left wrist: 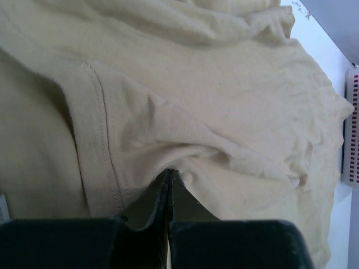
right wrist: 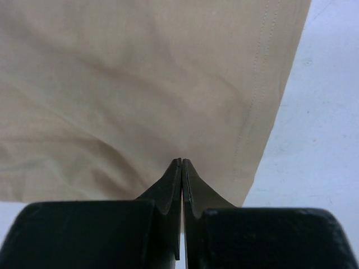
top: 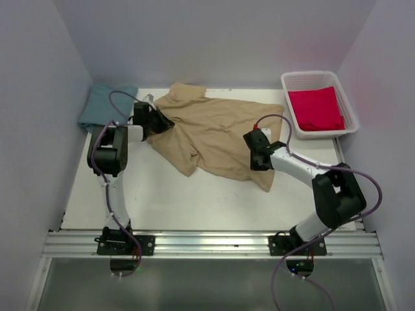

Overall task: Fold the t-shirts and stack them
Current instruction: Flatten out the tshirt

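Observation:
The tan t-shirt [top: 217, 133] lies spread and wrinkled across the middle of the table. My left gripper [top: 162, 122] sits at its left side near a sleeve seam. Up close its jaws [left wrist: 170, 172] are shut, and the cloth [left wrist: 224, 101] puckers into their tips. At the shirt's right hem, close to the lower corner, my right gripper [top: 259, 165] is shut too. Its tips [right wrist: 182, 161] press into smooth tan cloth [right wrist: 123, 84], with faint creases running to them. A teal-blue t-shirt [top: 107, 107] lies folded at the back left. A red-pink t-shirt [top: 316, 109] lies folded in the basket.
A white slatted basket [top: 352, 116] stands at the back right corner. Grey walls close in the table on three sides. Bare white table [top: 194, 201] stretches between the shirt and the metal rail [top: 207, 245] that carries the arm bases.

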{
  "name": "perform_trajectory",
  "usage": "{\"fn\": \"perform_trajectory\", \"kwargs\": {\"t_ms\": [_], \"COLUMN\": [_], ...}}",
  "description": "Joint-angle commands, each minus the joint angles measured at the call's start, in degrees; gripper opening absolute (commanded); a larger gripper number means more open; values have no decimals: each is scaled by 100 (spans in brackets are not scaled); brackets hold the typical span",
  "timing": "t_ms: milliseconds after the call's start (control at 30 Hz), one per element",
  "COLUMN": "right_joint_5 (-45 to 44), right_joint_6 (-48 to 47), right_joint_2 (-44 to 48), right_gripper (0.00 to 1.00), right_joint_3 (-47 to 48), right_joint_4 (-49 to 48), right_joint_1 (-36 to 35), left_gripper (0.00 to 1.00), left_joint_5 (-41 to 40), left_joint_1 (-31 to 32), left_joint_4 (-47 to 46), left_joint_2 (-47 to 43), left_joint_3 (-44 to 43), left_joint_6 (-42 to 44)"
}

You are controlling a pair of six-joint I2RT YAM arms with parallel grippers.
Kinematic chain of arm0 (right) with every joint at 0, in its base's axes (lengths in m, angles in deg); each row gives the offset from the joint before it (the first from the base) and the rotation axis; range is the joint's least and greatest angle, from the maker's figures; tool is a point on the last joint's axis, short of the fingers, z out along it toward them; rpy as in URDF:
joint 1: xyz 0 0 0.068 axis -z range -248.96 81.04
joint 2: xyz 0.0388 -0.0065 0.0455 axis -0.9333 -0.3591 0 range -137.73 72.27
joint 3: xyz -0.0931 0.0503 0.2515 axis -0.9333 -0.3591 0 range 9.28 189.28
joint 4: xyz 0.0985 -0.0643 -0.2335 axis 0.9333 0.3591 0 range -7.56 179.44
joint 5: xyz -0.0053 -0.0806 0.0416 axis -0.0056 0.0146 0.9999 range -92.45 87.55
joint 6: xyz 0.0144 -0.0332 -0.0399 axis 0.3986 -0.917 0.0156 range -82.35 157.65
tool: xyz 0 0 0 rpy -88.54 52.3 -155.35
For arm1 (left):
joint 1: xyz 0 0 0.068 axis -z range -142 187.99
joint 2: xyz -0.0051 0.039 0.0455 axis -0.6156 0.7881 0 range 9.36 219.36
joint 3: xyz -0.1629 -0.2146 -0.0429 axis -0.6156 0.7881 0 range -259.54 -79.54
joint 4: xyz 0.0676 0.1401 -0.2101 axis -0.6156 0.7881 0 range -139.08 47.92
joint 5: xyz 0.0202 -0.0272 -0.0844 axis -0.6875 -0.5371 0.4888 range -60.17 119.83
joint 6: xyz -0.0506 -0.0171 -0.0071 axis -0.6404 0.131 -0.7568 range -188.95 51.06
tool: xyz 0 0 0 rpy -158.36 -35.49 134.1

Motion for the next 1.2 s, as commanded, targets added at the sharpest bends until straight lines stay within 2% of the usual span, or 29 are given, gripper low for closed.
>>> {"fn": "perform_trajectory", "kwargs": {"t_ms": [0, 133, 233, 400, 500, 633, 700, 900, 1000, 1100, 1167], "right_joint_5": [-5, 93, 145, 163, 67, 198, 120, 146, 198, 356, 409], "right_joint_6": [119, 233, 251, 190, 180, 172, 93, -100, -241, -242, -215], "right_joint_2": [-429, -1052, -1291, -1941, -2563, -3259, -3583, -4112, -3912, -3025, -2455], "right_gripper": [0, 0, 0, 0, 0, 0, 0, 0, 0, 0, 0], "right_joint_3": [273, 405, 423, 721, 1282, 2677, 3084, 4411, 4572, 3783, 3263], "right_joint_4": [-379, -537, -677, -731, -529, 198, 376, 842, 861, 238, 25], "right_joint_1": [124, 186, 299, 668, 994, 1275, 1372, 1601, 1601, 1583, 1583], "left_gripper": [0, 0, 0, 0, 0, 0, 0, 0, 0, 0, 0], "left_joint_5": [66, 13, -153, -127, -198, -189, -198, -101, 21, 101, -337], "left_joint_1": [-17, -17, -25, -26, -26, -52, -78, -236, -245, -176, -79], "left_joint_4": [327, 361, 773, 792, 836, 950, 1056, 1082, 855, 722, 967], "left_joint_2": [-485, -1029, -1118, -1171, -1049, -698, -627, -714, -1135, -1846, -2243], "left_joint_3": [723, 1138, 1025, 972, 849, 586, 437, 392, 593, 953, 1015], "left_joint_6": [122, 341, 535, 553, 597, 676, 702, 755, 773, 851, 966]}}
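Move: The right hand, fingers shut, hangs some 5 cm above the tan t-shirt's lower right part: the near right corner lies about 8 cm back and 3 cm to its right, the far right corner about 34 cm ahead and 15 cm right, the basket roughly 34 cm ahead and 31 cm right. The left fingertips already rest on the shirt's left part, directly below; the folded sleeve is some 17 cm ahead and 5 cm right, the teal shirt about 8 cm ahead and 29 cm left. The right hand sets its shut fingertips down on the t-shirt near the lower right corner, sinking about 4 cm, then pushes the cloth forward some 19 cm and a little right, turning slightly clockwise, before easing back about 2 cm. The left, still pressing with closed fingers, drags its side back about 5 cm, shifts slightly left and finally rises off the cloth. ##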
